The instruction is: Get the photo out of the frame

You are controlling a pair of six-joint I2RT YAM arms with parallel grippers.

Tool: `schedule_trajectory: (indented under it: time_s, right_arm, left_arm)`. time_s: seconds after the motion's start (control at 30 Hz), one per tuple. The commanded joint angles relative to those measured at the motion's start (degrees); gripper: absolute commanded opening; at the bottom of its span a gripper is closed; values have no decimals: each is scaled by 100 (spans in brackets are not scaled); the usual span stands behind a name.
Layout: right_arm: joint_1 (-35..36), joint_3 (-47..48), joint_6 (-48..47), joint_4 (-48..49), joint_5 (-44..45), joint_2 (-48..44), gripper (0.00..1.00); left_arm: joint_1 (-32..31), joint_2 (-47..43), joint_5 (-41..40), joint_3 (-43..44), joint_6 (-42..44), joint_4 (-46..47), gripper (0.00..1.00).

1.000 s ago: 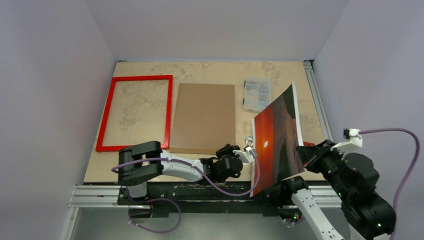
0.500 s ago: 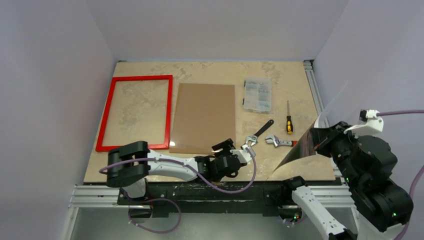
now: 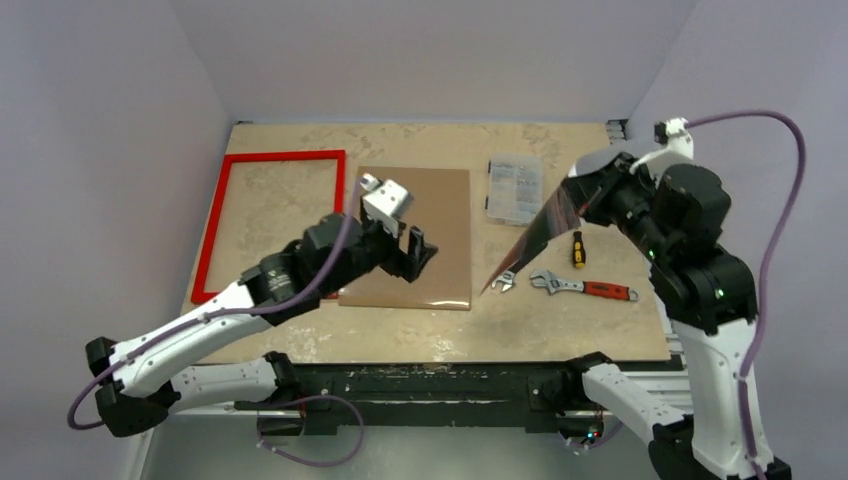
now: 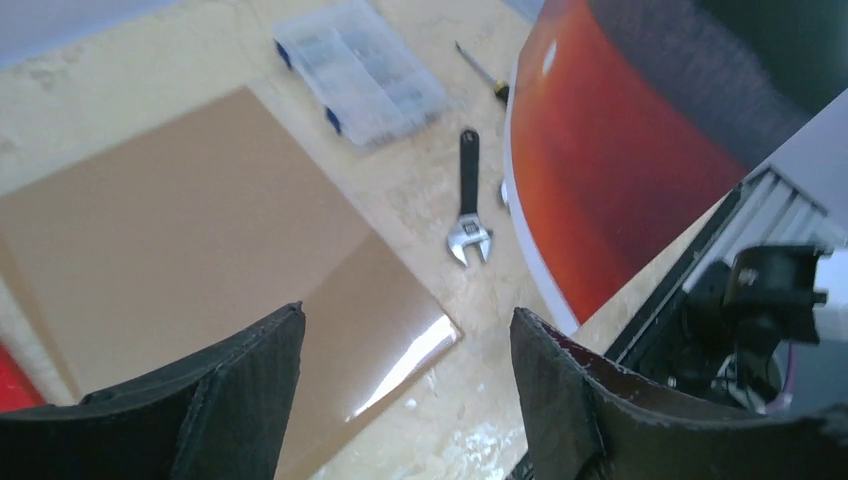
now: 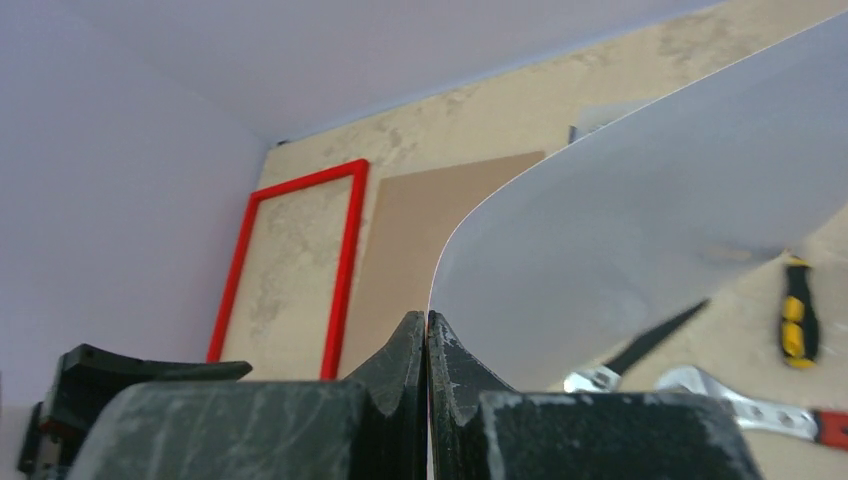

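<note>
The photo hangs in the air over the table's right side, curved and tilted, and I see it nearly edge-on. Its red-orange sunset face fills the left wrist view's upper right; its pale back fills the right wrist view. My right gripper is shut on the photo's edge. My left gripper hovers open above the brown backing board, with nothing between its fingers. The red frame lies flat at the far left, with bare table showing inside it.
A clear parts organizer sits at the back right. A yellow-handled screwdriver, a black wrench and a red-handled wrench lie on the table under and beside the photo. Walls stand close on three sides.
My left gripper opened and swung up and left over the backing board. My right arm carried the photo up and toward the back.
</note>
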Motion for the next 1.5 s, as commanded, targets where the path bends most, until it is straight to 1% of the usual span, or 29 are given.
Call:
schedule_trajectory:
  time_s: [0.0,0.07,0.1,0.17,0.23,0.33,0.4,0.53,0.63,0.73,0.83,0.97,1.13,1.2,1.3,1.37,1.47]
  right_arm:
    - [2,179,691,1925,-1326,932,0]
    - [150,468,1005,2366,-1575,1347,0]
    - [386,667,1072,2533,-1555,1554,0]
    - [898,1114,1064,2706,-1204,1937,0]
    - [1167,1312,1146,2955,-1026,2193,0]
    - [1184,552,1666,3652,-539,2052,0]
    - [1183,-95,1788,3824,-229,1884,0]
    - [1166,-1885,2176,4300,511,1397,0]
    - [1120,-2979,2546,4590,750,1256,0]
    - [1123,-3998,3049,4923,998,1230,0]
    - [1127,-4720,3372,5241,1181,1381,0]
    - [1244,-5234,3617,5535,1243,1612,0]
    - [1395,-5560,3887,5761,1305,1797,0]
    - [1600,-5526,3980,5870,1382,1940,0]
    - [1956,-5300,4132,5679,1850,2125,0]
    - [2022,-5241,4114,5813,1822,2264,0]
    - [2145,-5072,4146,5685,1842,2507,0]
  left_arm:
    - [988,-448,730,1172,-12,-1283,73]
    - [1256,-515,482,1569,276,-1546,73]
    - [1358,-564,336,1707,395,-1593,74]
    - [1552,-632,157,1913,587,-1622,74]
    - [1668,-687,-68,1990,753,-1579,75]
    - [1686,-852,-512,1725,1022,-1222,74]
    - [1707,-988,-708,1368,1233,-877,74]
    - [1721,-1107,-897,794,1448,-569,74]
    - [1796,-1076,-695,423,1407,-321,74]
    - [1818,-943,-543,474,1275,-480,73]
    - [1825,-951,-437,453,1239,-470,73]
    - [1844,-920,-411,396,1215,-444,73]
    - [1923,-729,-169,427,1090,-473,72]
    - [1983,-676,-59,435,1030,-487,72]
    - [2090,-621,58,437,940,-486,71]
    - [2131,-581,108,437,899,-495,71]
    - [2151,-539,141,444,883,-497,71]
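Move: The right gripper already pinches the edge of the hanging photo. The brown backing board's middle lies about 17 cm ahead of that gripper, 28 cm left and 38 cm below. The red frame stands some 31 cm left of the board and 3 cm farther out; the clear parts case is 30 cm ahead of the right gripper, 1 cm left. From the open, empty left gripper, the board's middle is about 18 cm ahead, 4 cm left and 25 cm down. Keep the right gripper shut on the photo's edge; swing it left about 15 cm and forward 10 cm, then lower it some 35 cm beside the board's right side, tipping the fingers down and easing slightly back. Meanwhile move the open left gripper left and forward, rising first, then partly sinking over the board's left side. ##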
